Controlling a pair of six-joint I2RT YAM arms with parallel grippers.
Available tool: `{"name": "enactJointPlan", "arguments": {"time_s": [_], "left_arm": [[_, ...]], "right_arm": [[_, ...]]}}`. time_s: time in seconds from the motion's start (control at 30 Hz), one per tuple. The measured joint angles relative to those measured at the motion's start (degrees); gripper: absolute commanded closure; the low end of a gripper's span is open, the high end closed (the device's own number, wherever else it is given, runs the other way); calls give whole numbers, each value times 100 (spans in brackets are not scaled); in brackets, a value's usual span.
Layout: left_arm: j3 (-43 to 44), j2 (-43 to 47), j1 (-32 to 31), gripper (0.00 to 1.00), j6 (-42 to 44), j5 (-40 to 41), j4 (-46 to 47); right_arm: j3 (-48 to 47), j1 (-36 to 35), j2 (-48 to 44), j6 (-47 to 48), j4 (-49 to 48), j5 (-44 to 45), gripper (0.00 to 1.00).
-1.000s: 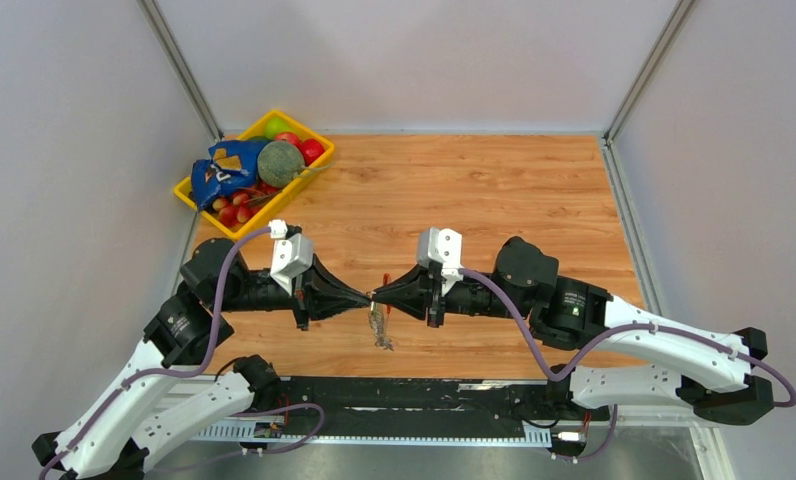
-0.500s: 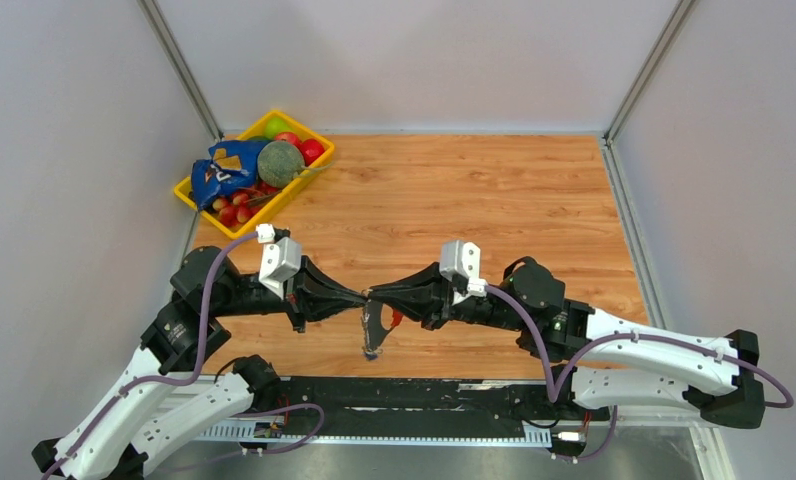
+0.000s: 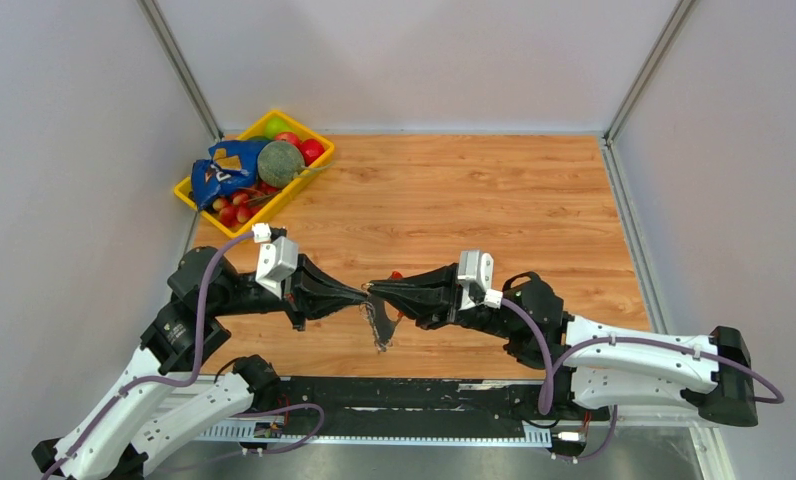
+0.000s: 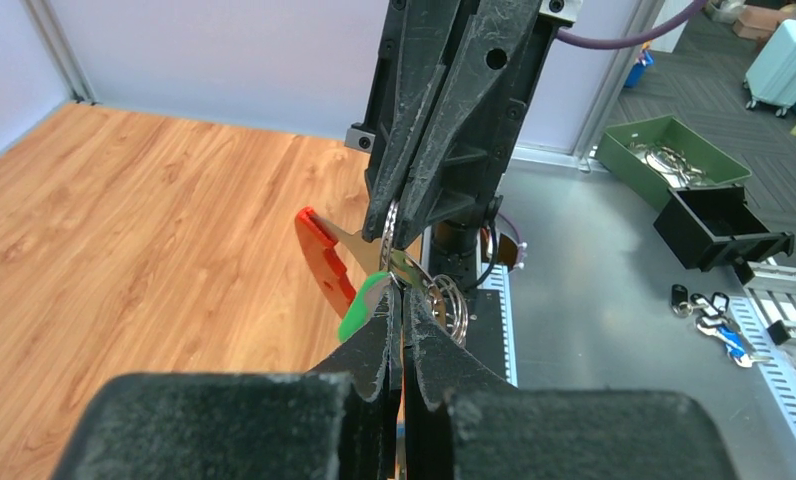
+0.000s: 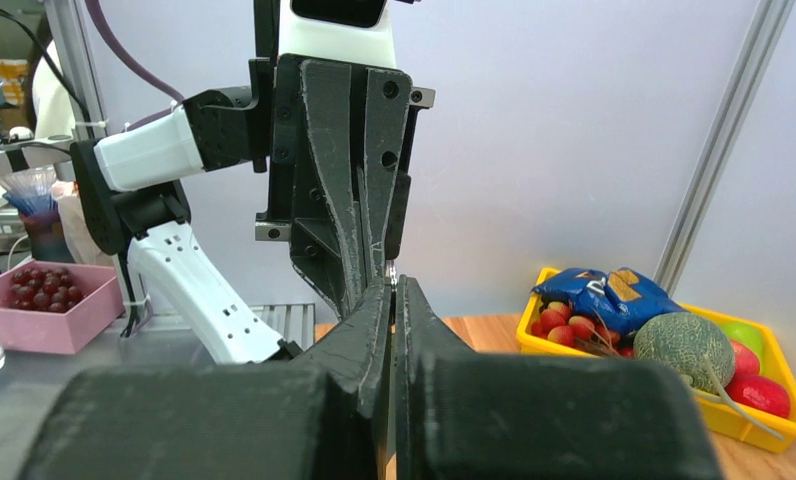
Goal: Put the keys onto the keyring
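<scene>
My two grippers meet tip to tip above the near middle of the wooden table. The left gripper [image 3: 364, 294] [image 4: 400, 296] is shut on the silvery part of a green-capped key [image 4: 362, 308]. Facing it, the right gripper [image 3: 374, 290] [image 5: 393, 284] is shut on the keyring [image 3: 379, 325], whose silver ring [image 4: 387, 224] shows between its fingertips. The red clip piece [image 4: 322, 255] sticks out to the left, and more silver coils [image 4: 446, 300] hang beside my left fingers. In the right wrist view the held thing is hidden between the fingers.
A yellow bin [image 3: 187, 190] [image 5: 530, 330] with fruit, a melon and a blue bag stands at the table's back left corner. Off the table are a pink box [image 5: 44, 325], a green tray [image 4: 614, 150] and loose keys [image 4: 714, 322] on the metal bench.
The right arm has swung its wrist rightward and nearer while its tip stayed at the meeting point. The left wrist shifted slightly left. The hanging bunch has swung beneath the tips.
</scene>
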State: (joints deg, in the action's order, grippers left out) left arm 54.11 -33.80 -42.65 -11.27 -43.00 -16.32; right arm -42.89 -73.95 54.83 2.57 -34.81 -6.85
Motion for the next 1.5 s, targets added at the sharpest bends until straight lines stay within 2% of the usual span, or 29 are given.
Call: {"name": "enactJointPlan", "arguments": {"time_s": [0.4, 0.53, 0.67, 0.83, 1.0, 1.27, 1.5], "left_arm": [[0, 83, 11, 99, 4, 50, 87], [0, 140, 11, 91, 7, 90, 76], [0, 164, 11, 76, 24, 140, 70], [0, 223, 11, 60, 33, 177, 33], [0, 289, 4, 52, 28, 315, -140], [0, 494, 4, 46, 24, 675, -214], [-74, 566, 4, 43, -35, 745, -83]], "right_arm": [[247, -415, 761, 240, -1722, 831, 100], [245, -533, 901, 378, -1989, 1012, 100], [245, -588, 918, 487, -2074, 1143, 100], [245, -588, 859, 568, -2061, 1270, 100], [269, -588, 557, 612, -1969, 1368, 100], [363, -588, -136, 619, -1572, 1423, 100], [197, -588, -686, 603, -269, 1246, 100]]}}
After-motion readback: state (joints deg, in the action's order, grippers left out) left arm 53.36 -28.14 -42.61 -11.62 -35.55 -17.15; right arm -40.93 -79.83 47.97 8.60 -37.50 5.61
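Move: The keyring is pinched at both ends of a short stretch, the right fingertips about 2 cm above the left ones. Its coil of rings hangs about 6 cm below the right hand and 1 cm back; from the left hand it is about 4 cm below, 2 cm right and 1 cm back. From the left hand the green tag is about 1 cm ahead, 2 cm right and 2 cm below, and the red handle about 2 cm ahead, 4 cm right and 2 cm below. The keyring stays pinched in the shut right fingers, which first carry it about 2 cm left towards the left hand, their tips tilting up a little. The left fingers then open to over half, letting go, and ease back left about 2 cm. The right hand draws the keyring roughly 6 cm to the right, away from them, and up some 3 cm, turning slightly clockwise. ##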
